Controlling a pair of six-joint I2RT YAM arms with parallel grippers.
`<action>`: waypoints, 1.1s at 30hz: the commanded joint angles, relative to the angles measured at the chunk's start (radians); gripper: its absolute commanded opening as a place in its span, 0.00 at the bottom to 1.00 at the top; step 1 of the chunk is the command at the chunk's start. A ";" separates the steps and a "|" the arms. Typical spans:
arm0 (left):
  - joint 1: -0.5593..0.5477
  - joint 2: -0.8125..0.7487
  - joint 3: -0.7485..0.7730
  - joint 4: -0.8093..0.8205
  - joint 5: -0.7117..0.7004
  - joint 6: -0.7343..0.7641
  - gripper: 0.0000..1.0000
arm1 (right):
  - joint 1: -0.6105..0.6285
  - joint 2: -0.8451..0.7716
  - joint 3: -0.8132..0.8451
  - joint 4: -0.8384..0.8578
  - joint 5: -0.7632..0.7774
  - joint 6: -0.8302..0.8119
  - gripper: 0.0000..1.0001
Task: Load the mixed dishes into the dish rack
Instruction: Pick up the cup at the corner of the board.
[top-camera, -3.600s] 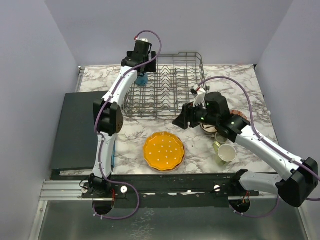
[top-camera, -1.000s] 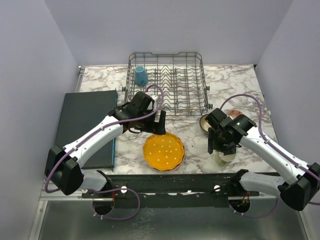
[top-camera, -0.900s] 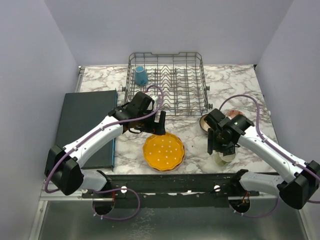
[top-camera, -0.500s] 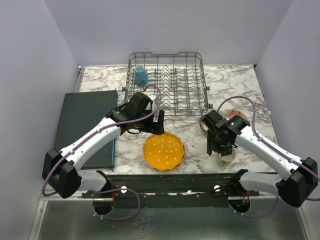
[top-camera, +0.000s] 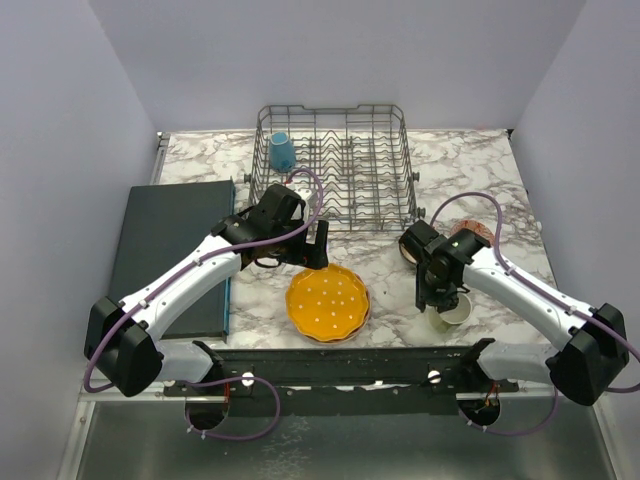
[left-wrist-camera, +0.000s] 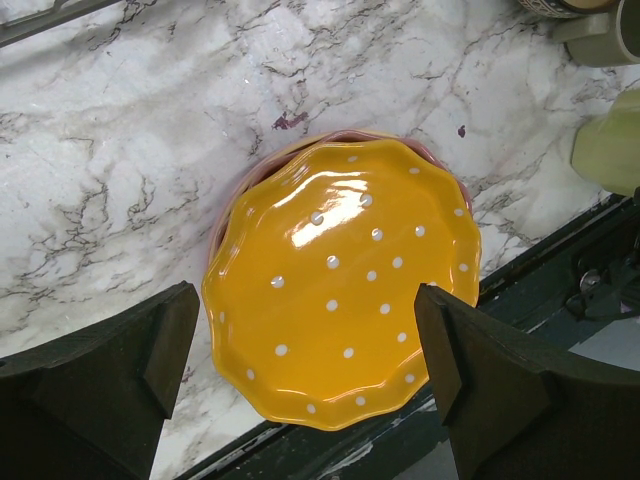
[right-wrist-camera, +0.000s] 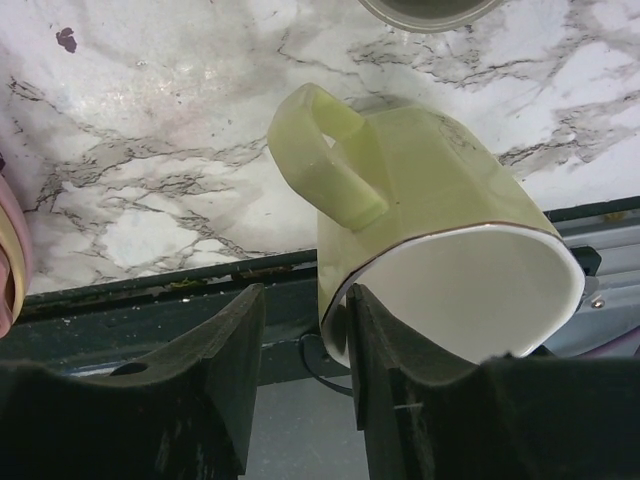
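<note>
The orange scalloped, white-dotted plate (top-camera: 328, 302) (left-wrist-camera: 340, 290) lies on a pink plate (left-wrist-camera: 402, 142) near the table's front edge. My left gripper (top-camera: 298, 252) (left-wrist-camera: 305, 320) hovers above it, open wide, with a finger on each side and apart from it. A pale yellow-green mug (top-camera: 452, 312) (right-wrist-camera: 430, 200) stands upright at the front right. My right gripper (top-camera: 438, 288) (right-wrist-camera: 303, 300) straddles its rim: one finger is inside the mouth, the other outside with a gap to the wall. A blue mug (top-camera: 282, 152) sits in the dish rack (top-camera: 330, 108).
An olive mug (right-wrist-camera: 425, 8) (left-wrist-camera: 600, 35) lies just beyond the yellow-green one. A dark brown bowl (top-camera: 410, 245) and a patterned bowl (top-camera: 474, 232) sit behind the right gripper. A dark flat mat (top-camera: 165, 250) covers the left side. The black front rail (top-camera: 350, 360) runs close under both grippers.
The right gripper's jaws have narrowed around the yellow-green mug's rim, and the arm has shifted to the right. The left gripper has moved away from the rack toward the plate, still open.
</note>
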 joint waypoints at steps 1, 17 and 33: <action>-0.005 -0.010 -0.014 0.014 -0.019 0.017 0.98 | 0.007 0.020 -0.009 0.014 0.022 0.017 0.41; -0.005 -0.020 -0.014 0.014 -0.036 0.020 0.98 | 0.007 0.030 -0.010 0.019 0.024 0.022 0.01; -0.005 -0.025 -0.017 0.014 -0.053 0.021 0.98 | 0.007 -0.086 0.087 0.043 -0.014 -0.017 0.01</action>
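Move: The green cup stands right at the right hand, its middle about 4 cm to the right, 1 cm back and 3 cm lower, with the half-open fingers at its left rim. The small grey cup is some 6 cm ahead and 3 cm right, the brown bowl about 11 cm ahead and 1 cm left, and the yellow plate about 21 cm left and 1 cm back. From the left hand the green cup lies roughly 29 cm right, 10 cm back and 10 cm below. Staying almost in place at first, the right hand closes its fingers on the green cup's left wall, one finger inside the mouth and one outside. Keeping that pinch, it then rises about 2.5 cm, easing forward and left by over 1 cm each, while the fingertips swing slightly forward and left, by under 10 degrees. ##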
